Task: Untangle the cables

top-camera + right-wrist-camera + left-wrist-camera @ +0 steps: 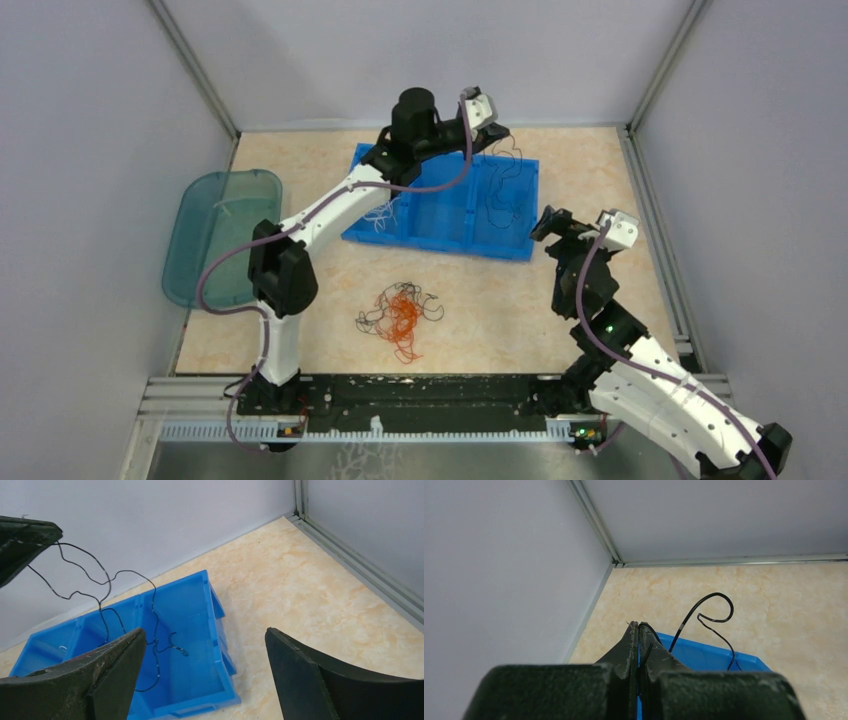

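Observation:
A tangle of red-orange and black cables [400, 312] lies on the table in front of the blue bin [445, 205]. My left gripper [498, 131] hangs over the bin's far right corner, shut on a thin black cable [505, 180] that dangles into the right compartment. In the left wrist view the gripper [638, 626] has its jaws pressed together on the black cable [711, 610], which curls up over the bin [704, 655]. My right gripper [550, 222] stands open and empty beside the bin's right end. In the right wrist view the gripper [205, 630] looks onto the hanging black cable [102, 587] and the bin [215, 605].
White strands [380, 212] lie in the bin's left compartment. A teal translucent tray [215, 235] sits at the table's left edge. Grey walls with metal rails [655, 200] close in the table on three sides.

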`<state>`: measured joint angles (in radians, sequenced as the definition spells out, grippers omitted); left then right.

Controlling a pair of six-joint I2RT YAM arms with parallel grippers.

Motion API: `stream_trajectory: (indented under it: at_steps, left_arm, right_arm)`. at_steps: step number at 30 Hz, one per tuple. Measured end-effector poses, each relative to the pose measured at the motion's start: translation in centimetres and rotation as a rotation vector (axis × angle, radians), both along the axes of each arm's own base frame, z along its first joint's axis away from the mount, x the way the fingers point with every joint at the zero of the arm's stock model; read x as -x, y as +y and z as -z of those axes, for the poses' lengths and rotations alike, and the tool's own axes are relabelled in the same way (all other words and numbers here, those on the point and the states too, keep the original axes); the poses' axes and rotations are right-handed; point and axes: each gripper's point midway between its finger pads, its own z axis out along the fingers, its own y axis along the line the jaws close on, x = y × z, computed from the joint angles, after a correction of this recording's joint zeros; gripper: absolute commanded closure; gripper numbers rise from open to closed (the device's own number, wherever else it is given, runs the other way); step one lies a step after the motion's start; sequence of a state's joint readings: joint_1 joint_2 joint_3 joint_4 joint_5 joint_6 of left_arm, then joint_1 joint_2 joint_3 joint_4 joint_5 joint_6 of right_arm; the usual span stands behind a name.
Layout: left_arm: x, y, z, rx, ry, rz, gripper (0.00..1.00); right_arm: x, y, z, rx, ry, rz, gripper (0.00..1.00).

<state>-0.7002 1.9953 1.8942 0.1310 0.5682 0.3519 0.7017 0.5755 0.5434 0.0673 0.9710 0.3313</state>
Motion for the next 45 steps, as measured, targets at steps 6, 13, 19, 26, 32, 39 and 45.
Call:
stream_trajectory:
  at_steps: [6, 13, 19, 26, 32, 39, 45]
  left_arm:
    - [-0.7, -1.7, 2.7, -0.027, 0.027, 0.015, 1.0]
    - [-2.0, -1.9, 6.7, -0.086, 0.055, -0.027, 0.43]
    - [-3.1, -2.0, 9.3, -0.142, 0.071, -0.068, 0.14]
    - [-3.2, -1.6, 8.4, -0.231, 0.038, -0.058, 0.01]
    - [-2.7, -0.6, 7.5, -0.278, 0.027, -0.061, 0.0]
    - [-2.2, 3.5, 7.3, -0.355, 0.15, -0.111, 0.0]
    - [-2.2, 15.9, 4.7, -0.389, 0.303, -0.258, 0.0]
  right_arm:
    - [-0.2, -0.6, -0.3, 0.005, -0.009, 0.021, 0.1]
    - [-0.3, -0.6, 0.0, 0.006, -0.006, 0.014, 0.1]
    - [-0.6, -0.4, 0.3, 0.007, 0.003, 0.005, 0.1]
    - [-0.8, 0.0, 0.8, 0.003, 0.022, -0.009, 0.1]
    - [-1.1, 0.8, 1.7, 0.013, 0.074, -0.037, 0.1]
    - [-2.4, 1.9, 0.8, 0.028, 0.108, -0.073, 0.12]
    - [-4.8, 9.9, 1.9, 0.046, 0.171, -0.427, 0.18]
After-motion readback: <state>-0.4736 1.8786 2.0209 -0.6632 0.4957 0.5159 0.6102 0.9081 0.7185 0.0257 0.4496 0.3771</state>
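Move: The left gripper holds the black cable high over the blue bin. The bin's right compartment, where it goes, is centred about 8 cm ahead, 4 cm to the right and 31 cm below. The middle compartment is some 13 cm left and 8 cm ahead of the hand, and the orange-black tangle 21 cm back and 21 cm left. From the open right gripper, the right compartment is some 22 cm ahead, 6 cm left and 24 cm down. Lower the left gripper about 9 cm towards the right compartment, easing slightly forward, and open the fingers wide on the way down to let go of the black cable. Then swing the empty hand left some 18 cm, rising a little, with the fingers tipping down. Hold the right gripper nearly still until that swing, then sweep it, still open, about 10 cm left and some 4 cm forward, turning it counter-clockwise. ##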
